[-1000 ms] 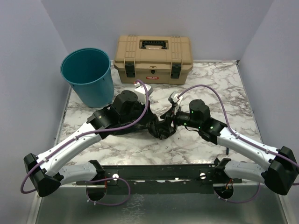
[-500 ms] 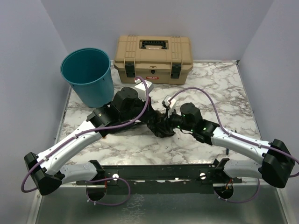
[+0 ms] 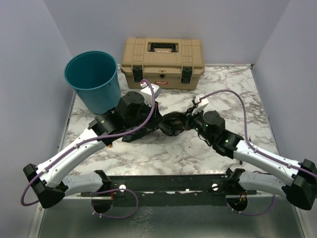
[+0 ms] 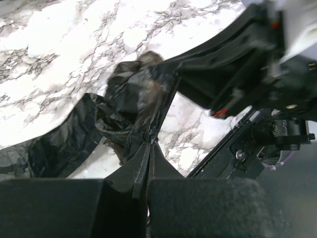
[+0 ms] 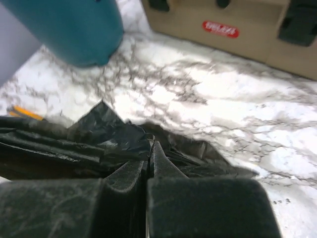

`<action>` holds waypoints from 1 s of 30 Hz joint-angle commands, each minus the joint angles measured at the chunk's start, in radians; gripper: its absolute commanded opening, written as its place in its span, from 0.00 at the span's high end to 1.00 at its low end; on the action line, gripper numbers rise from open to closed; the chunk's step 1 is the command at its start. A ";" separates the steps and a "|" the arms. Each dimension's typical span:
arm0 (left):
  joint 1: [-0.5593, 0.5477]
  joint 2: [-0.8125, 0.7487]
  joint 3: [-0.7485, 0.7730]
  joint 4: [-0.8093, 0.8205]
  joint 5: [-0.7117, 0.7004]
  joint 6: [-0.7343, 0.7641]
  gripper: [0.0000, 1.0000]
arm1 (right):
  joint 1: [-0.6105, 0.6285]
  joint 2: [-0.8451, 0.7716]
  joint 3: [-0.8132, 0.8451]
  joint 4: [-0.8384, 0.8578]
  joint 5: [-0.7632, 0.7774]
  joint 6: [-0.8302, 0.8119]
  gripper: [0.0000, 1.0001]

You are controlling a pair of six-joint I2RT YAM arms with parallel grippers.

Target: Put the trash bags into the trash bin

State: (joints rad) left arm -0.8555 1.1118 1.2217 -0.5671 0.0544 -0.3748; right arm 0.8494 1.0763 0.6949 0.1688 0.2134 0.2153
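The trash bag (image 3: pixel 172 125), crumpled glossy black film, is bunched between my two grippers over the middle of the marble table. My left gripper (image 3: pixel 159 125) is shut on its left side; in the left wrist view its jaws (image 4: pixel 149 145) pinch a fold of the bag (image 4: pixel 130 96). My right gripper (image 3: pixel 182 122) is shut on the right side; the right wrist view has its fingertips (image 5: pixel 151 147) closed on black film (image 5: pixel 106 134). The teal trash bin (image 3: pixel 94 79) stands upright and open at the back left, apart from the bag, also in the right wrist view (image 5: pixel 74 29).
A tan toolbox (image 3: pixel 162 62) with black latches sits shut at the back centre, right of the bin, and appears in the right wrist view (image 5: pixel 225 29). Purple cables loop over both arms. Grey walls close in the table on three sides.
My right gripper went from open to shut on the bag's right side and pulled back to the right. The bag now hangs bunched between both grippers. The left gripper stayed shut.
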 commanded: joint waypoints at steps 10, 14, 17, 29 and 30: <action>-0.004 0.017 0.053 -0.084 -0.041 0.062 1.00 | -0.001 -0.170 0.110 -0.233 0.538 0.127 0.99; -0.004 0.006 0.057 -0.084 -0.004 0.070 0.93 | -0.001 -0.182 0.134 -0.228 0.396 0.069 0.99; -0.004 -0.009 0.043 -0.083 -0.034 0.063 0.49 | -0.001 -0.203 0.142 -0.243 0.213 0.055 0.99; 0.044 0.112 -0.164 0.140 -0.214 -0.098 0.07 | -0.001 -0.427 -0.063 -0.413 -0.467 0.111 0.99; 0.065 0.147 -0.172 0.162 -0.197 -0.108 0.08 | -0.001 -0.426 -0.067 -0.447 -0.497 0.141 0.99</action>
State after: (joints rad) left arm -0.8421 1.1591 1.0916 -0.5220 -0.1013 -0.3973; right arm 0.8494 0.6743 0.6743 -0.1307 -0.0357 0.2596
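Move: The trash bag is pinched by both hands and bunched between them. Its middle is about 6 cm right of the left hand, 2 cm nearer the base and 5 below. From the right hand it is some 7 cm left, roughly level fore and aft, 2 below. From the left hand, the toolbox is about 28 cm ahead and 2 right, the trash bin some 24 ahead and 33 left, both roughly 10 lower. Still pinching the trash bag, the right hand pulls away from the left, about 9 cm right and 7 up, yawing some 25 degrees clockwise. It then swings back towards the base by roughly 10 cm, partly left, turning counter-clockwise and sinking slightly. The left hand holds nearly still, then its fingers open wide and let go; it drops about 6 cm, easing forward towards the flat black film below. ##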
